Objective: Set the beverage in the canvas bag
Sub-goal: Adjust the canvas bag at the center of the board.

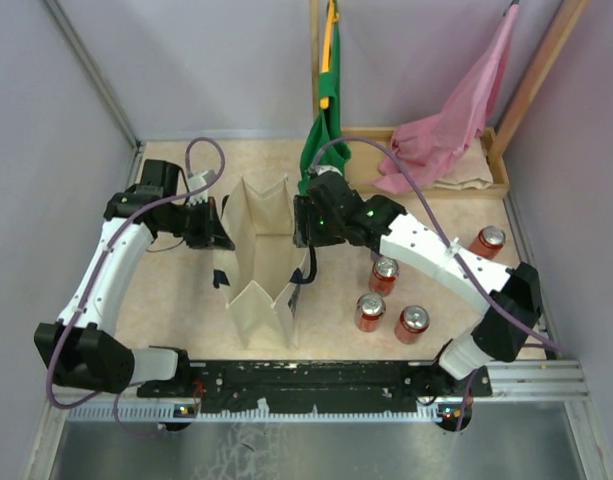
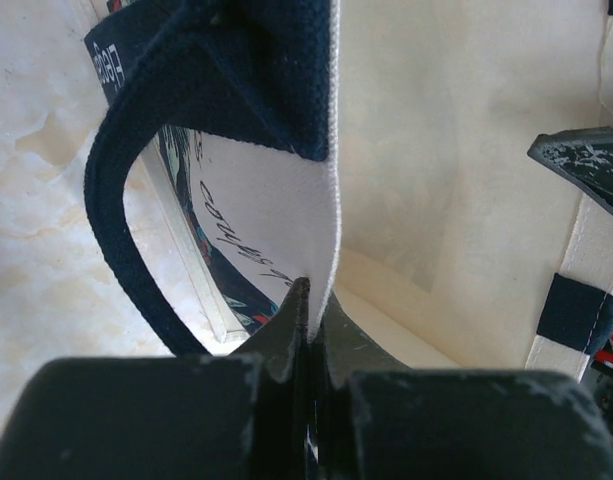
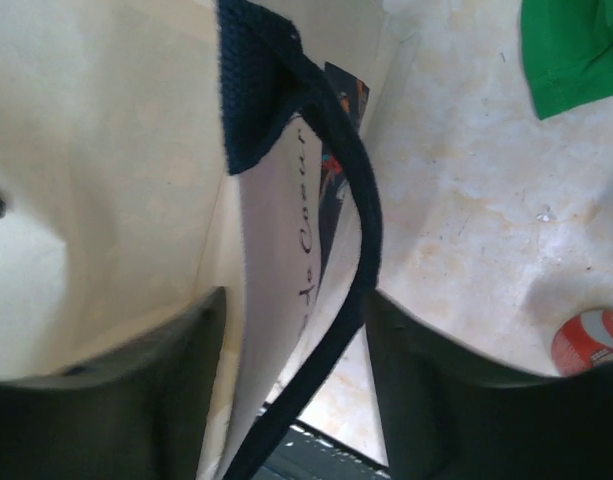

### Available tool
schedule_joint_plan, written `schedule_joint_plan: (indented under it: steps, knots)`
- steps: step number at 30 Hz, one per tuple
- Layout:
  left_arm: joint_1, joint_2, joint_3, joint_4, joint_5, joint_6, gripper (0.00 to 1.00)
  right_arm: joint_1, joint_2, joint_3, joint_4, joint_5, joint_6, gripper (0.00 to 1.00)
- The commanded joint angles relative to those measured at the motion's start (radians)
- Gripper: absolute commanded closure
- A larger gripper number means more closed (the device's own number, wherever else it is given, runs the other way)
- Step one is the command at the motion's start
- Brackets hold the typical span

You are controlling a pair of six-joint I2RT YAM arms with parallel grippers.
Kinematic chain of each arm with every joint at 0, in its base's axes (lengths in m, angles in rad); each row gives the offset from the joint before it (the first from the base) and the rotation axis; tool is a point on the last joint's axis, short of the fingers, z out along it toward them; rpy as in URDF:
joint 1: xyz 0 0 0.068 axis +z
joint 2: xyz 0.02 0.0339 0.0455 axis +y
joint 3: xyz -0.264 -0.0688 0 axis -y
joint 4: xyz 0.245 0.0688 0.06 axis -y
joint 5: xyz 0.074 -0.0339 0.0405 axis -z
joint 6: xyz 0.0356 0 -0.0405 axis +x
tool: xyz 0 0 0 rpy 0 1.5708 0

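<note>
The cream canvas bag [image 1: 261, 270] stands upright and open in the middle of the table. My left gripper [image 1: 224, 232] is shut on the rim of its left wall; in the left wrist view the jaws [image 2: 311, 290] pinch the cloth edge [image 2: 326, 200] beside the navy handle [image 2: 116, 230]. My right gripper [image 1: 298, 228] is open, its fingers astride the bag's right wall [image 3: 276, 250] and navy handle [image 3: 358, 230]. Several red beverage cans stand right of the bag, the nearest one [image 1: 384, 274] by my right arm. One can shows in the right wrist view [image 3: 591, 340].
Other cans [image 1: 370, 312], [image 1: 413, 324], [image 1: 487, 241] stand at front right and far right. A green cloth bag [image 1: 321, 130] hangs behind the canvas bag. A pink cloth bag [image 1: 456, 130] drapes into a wooden tray [image 1: 491, 185] at the back right.
</note>
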Motion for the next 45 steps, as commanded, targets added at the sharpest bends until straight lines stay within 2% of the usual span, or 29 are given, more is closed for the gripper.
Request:
schedule_joint_plan:
  steps: [1,2,4,6,11,21,30,37,45]
  knots:
    - [-0.002,-0.03,-0.034,0.045,-0.004,-0.008,1.0,0.008,0.025,0.009,-0.027,0.044,-0.002,0.56]
    - [-0.001,-0.036,-0.041,0.047,-0.014,-0.009,1.0,0.007,0.025,0.002,-0.034,0.049,-0.003,0.7]
    - [0.002,-0.045,-0.048,0.047,-0.033,-0.01,1.0,0.007,0.021,0.001,-0.062,0.074,-0.007,0.88]
    - [0.011,-0.052,-0.048,0.044,-0.051,-0.007,1.0,0.008,0.01,0.012,-0.099,0.116,-0.02,1.0]
    - [0.06,-0.061,-0.027,0.01,-0.134,0.01,1.0,-0.038,-0.024,0.052,-0.215,0.184,-0.075,1.0]
    - [0.11,-0.098,-0.021,-0.087,-0.266,0.072,1.0,-0.248,-0.124,-0.02,-0.28,0.1,-0.24,1.0]
    - [0.125,-0.14,-0.064,-0.089,-0.197,0.083,1.0,-0.257,-0.143,-0.14,-0.237,-0.053,-0.233,1.0]
    - [0.126,-0.135,-0.125,-0.036,-0.117,0.037,1.0,-0.252,-0.145,-0.136,-0.214,-0.042,-0.223,1.0]
    - [0.124,-0.115,-0.129,-0.006,-0.08,0.02,1.0,-0.252,-0.145,-0.098,-0.221,-0.01,-0.222,1.0]
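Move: The canvas bag's right rim lies between the open right fingers, about 2 cm below and 1 cm left of the hand point; the bag's middle is some 9 cm left, 2 cm back and 8 cm below. From that hand the nearer red can stands roughly 17 cm right and 2 cm back, the front red can 14 cm right and 10 cm back, both about 10 cm lower. The left gripper already holds the left rim, with the right rim some 17 cm to its right, level fore and aft and about 1 cm lower. Sink the right gripper slightly while shutting its fingers on the bag's right rim, then pull that rim about 12 cm right towards the red cans, rolling the wrist some 15 degrees, and finish down and slightly back. Keep the left fingers shut on the left rim and draw it 5 cm left, easing down and then back. ##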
